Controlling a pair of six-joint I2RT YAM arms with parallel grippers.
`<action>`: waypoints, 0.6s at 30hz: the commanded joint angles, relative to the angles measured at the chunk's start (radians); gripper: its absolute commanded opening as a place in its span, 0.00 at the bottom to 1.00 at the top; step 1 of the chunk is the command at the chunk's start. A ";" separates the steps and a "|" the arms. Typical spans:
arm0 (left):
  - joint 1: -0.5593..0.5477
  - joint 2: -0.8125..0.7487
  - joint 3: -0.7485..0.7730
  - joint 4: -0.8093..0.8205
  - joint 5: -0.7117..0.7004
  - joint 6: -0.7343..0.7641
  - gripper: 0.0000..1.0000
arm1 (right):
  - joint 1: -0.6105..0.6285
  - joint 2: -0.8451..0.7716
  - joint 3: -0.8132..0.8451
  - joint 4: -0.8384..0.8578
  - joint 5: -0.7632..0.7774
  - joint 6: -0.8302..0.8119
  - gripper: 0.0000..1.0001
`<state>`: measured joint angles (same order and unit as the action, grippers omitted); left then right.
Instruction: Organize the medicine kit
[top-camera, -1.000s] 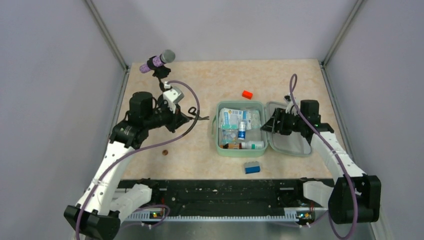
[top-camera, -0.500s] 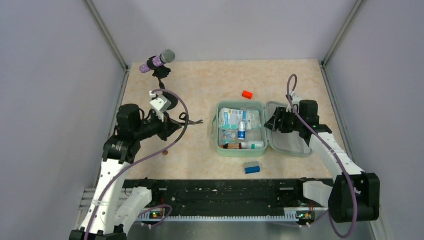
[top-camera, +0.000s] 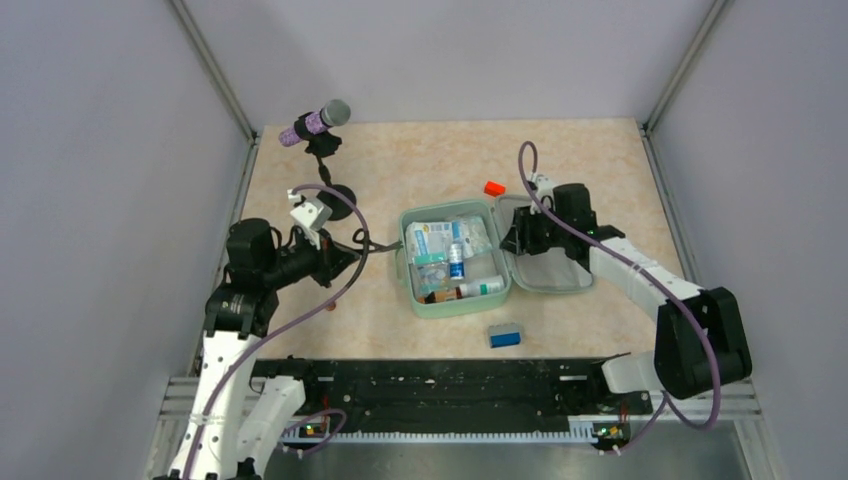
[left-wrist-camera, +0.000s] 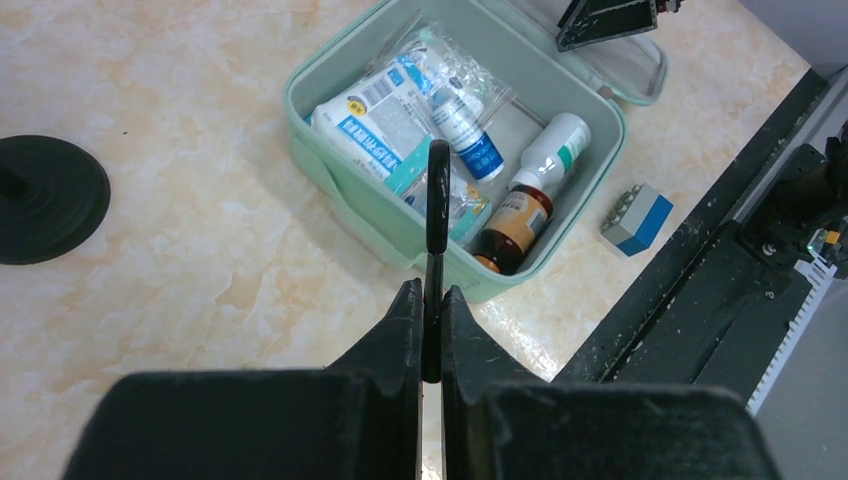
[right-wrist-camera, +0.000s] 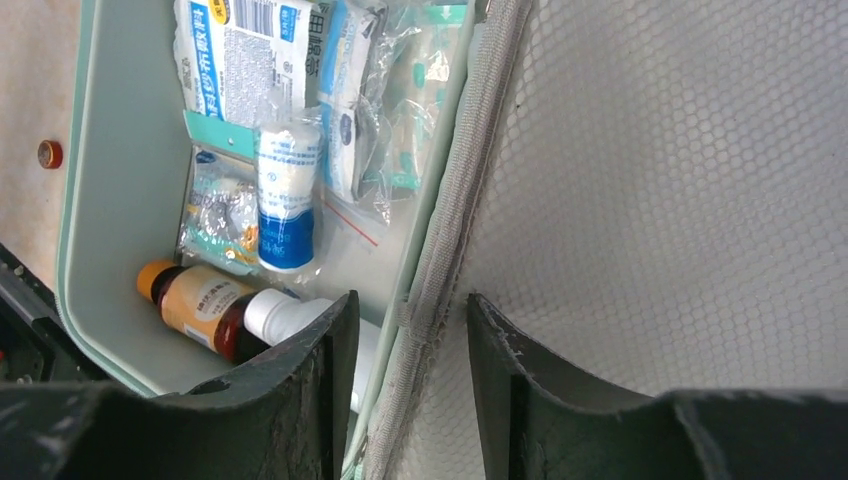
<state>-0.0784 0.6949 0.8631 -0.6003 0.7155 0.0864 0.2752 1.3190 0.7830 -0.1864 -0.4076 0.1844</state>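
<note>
The medicine kit (top-camera: 418, 300) is a mint-green case lying open mid-table, its mesh-lined lid (top-camera: 548, 272) flat to the right. Inside are sachets (right-wrist-camera: 235, 60), a white-and-blue vial (right-wrist-camera: 286, 200), a brown bottle (left-wrist-camera: 512, 225) and a white bottle (left-wrist-camera: 553, 150). My right gripper (top-camera: 512, 240) (right-wrist-camera: 410, 300) straddles the hinge seam (right-wrist-camera: 445, 240): one finger is inside the case, the other is on the mesh, and the jaws stand apart. My left gripper (top-camera: 350, 255) (left-wrist-camera: 431, 290) hovers left of the kit, shut on a thin black tool (left-wrist-camera: 437, 200) whose tip points over the case.
An orange-red block (top-camera: 493, 188) lies behind the kit and a blue-and-grey block (top-camera: 504, 335) (left-wrist-camera: 637, 217) in front of it. A purple-banded microphone (top-camera: 315, 122) stands on a black round base (left-wrist-camera: 45, 195) at the back left. A small brown disc (top-camera: 329, 306) lies on the left.
The kit has slid left with my right gripper at its hinge, and that gripper's jaws have narrowed. My left arm drew back and left with the black tool.
</note>
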 joint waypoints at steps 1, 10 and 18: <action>0.019 -0.019 -0.005 0.066 0.037 -0.029 0.00 | 0.045 0.076 0.091 0.044 0.022 -0.023 0.43; 0.029 -0.032 0.023 0.016 0.019 0.010 0.00 | -0.042 -0.223 -0.006 -0.051 0.073 0.214 0.74; 0.032 0.050 0.098 -0.026 -0.014 0.056 0.00 | -0.184 -0.479 -0.246 -0.176 0.038 0.608 0.79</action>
<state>-0.0540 0.7197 0.8909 -0.6262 0.7132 0.1078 0.1036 0.8890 0.6403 -0.2821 -0.3416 0.5636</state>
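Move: The right hand's half-open fingers straddle the medicine kit's hinge edge; the open kit's middle is about 10 cm to its left, 2 cm back and 4 cm below. The lid's middle lies some 7 cm to its right, level fore and aft, 5 cm below. The red block is about 13 cm ahead and 2 cm left, the blue-grey block about 15 cm straight back. From the left hand, the kit is roughly 17 cm right, 7 cm ahead and 19 cm down. First a last short nudge left and forward, just over 1 cm each, with the right fingers pushing the medicine kit at its hinge edge. Then they spread wide and come free, and the hand quickly lifts about 6 cm while swinging some 7 cm right and 4 cm back over the lid, turning roughly 25 degrees clockwise. The left hand stays nearly in place, still holding the scissors. ##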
